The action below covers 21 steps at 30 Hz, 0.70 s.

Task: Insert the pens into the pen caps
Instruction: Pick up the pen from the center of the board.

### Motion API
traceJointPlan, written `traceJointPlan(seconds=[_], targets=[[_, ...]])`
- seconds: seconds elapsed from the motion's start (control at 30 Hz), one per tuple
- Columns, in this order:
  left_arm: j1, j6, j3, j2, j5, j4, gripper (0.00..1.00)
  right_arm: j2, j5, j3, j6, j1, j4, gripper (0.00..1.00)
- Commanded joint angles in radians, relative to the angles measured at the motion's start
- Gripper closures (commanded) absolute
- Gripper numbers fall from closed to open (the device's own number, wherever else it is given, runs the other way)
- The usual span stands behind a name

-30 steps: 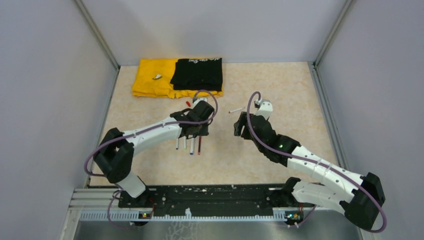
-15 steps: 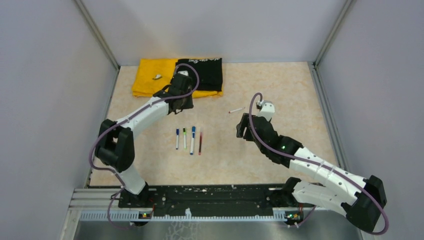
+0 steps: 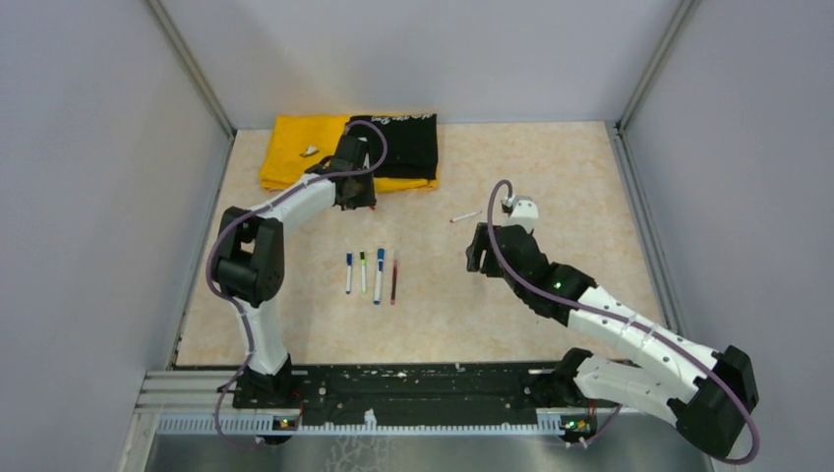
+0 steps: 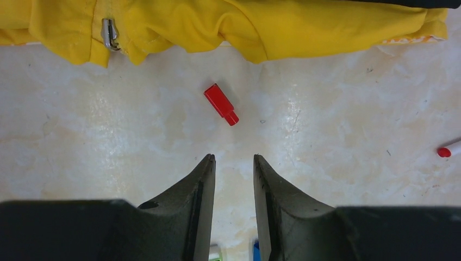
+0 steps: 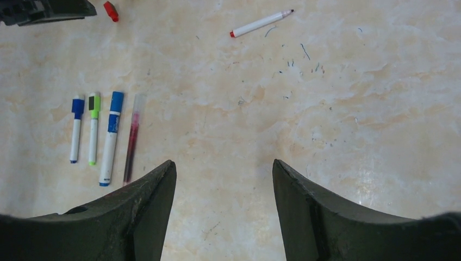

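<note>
A small red pen cap (image 4: 221,104) lies on the table just short of the yellow cloth. My left gripper (image 4: 234,157) hovers right behind it, narrowly open, with nothing between its fingers. Four pens lie side by side mid-table: a blue-capped one (image 5: 76,130), a green-capped one (image 5: 93,128), a thicker blue-capped one (image 5: 111,138) and a maroon one (image 5: 132,138). An uncapped white pen (image 5: 261,23) with a red end lies apart, further back. My right gripper (image 5: 224,163) hangs wide open and empty over bare table, to the right of the row (image 3: 379,274).
A folded yellow cloth (image 3: 300,157) with a small metal clip (image 3: 309,151) and a black cloth (image 3: 393,146) lie at the back edge. Grey walls enclose the table on three sides. Small pen marks dot the table near the loose white pen (image 3: 465,216).
My left arm swung away from above the pen row towards the yellow cloth and now hovers by the red cap. The four pens are uncovered. The right arm barely moved.
</note>
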Motion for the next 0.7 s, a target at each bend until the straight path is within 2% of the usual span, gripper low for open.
traceJointPlan(seconds=[0.0,0.07,0.13,0.3,0.37,0.5,0.67], targets=[[0.002,0.02,-0.04,-0.083,0.086,0.033,0.63,0.079,-0.172,0.095,-0.089,-0.095,-0.026,0.36],[0.002,0.035,-0.11,-0.149,0.125,0.069,0.63,0.153,-0.264,0.148,-0.111,-0.164,-0.059,0.36],[0.004,0.046,-0.187,-0.228,0.133,0.124,0.62,0.213,-0.269,0.192,-0.101,-0.198,-0.062,0.36],[0.003,0.081,-0.301,-0.38,0.165,0.164,0.6,0.352,-0.122,0.224,0.072,-0.207,0.07,0.37],[0.003,0.096,-0.324,-0.414,0.152,0.163,0.6,0.442,-0.077,0.281,0.166,-0.207,0.061,0.37],[0.003,0.112,-0.348,-0.458,0.148,0.166,0.6,0.661,0.01,0.479,0.313,-0.208,-0.095,0.34],[0.002,0.11,-0.333,-0.486,0.174,0.156,0.6,0.935,0.096,0.767,0.419,-0.207,-0.332,0.31]])
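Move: The uncapped white pen lies about 21 cm ahead of the right hand, some 2 cm to its left and 17 cm below. The red cap is about 24 cm ahead and 28 cm left of that hand; the capped red marker is 3 cm ahead and 23 cm left. From the left hand, the red cap is roughly 6 cm ahead, 1 cm left and 8 cm below, and the white pen 3 cm ahead and 27 cm right. Send the right gripper forward about 14 cm and down some 6 cm towards the white pen, open and empty, tipping the fingers further down and turning the hand clockwise some 20 degrees. Meanwhile lift the left gripper up and back away from the red cap, fingers still parted, tilting them up a little. ##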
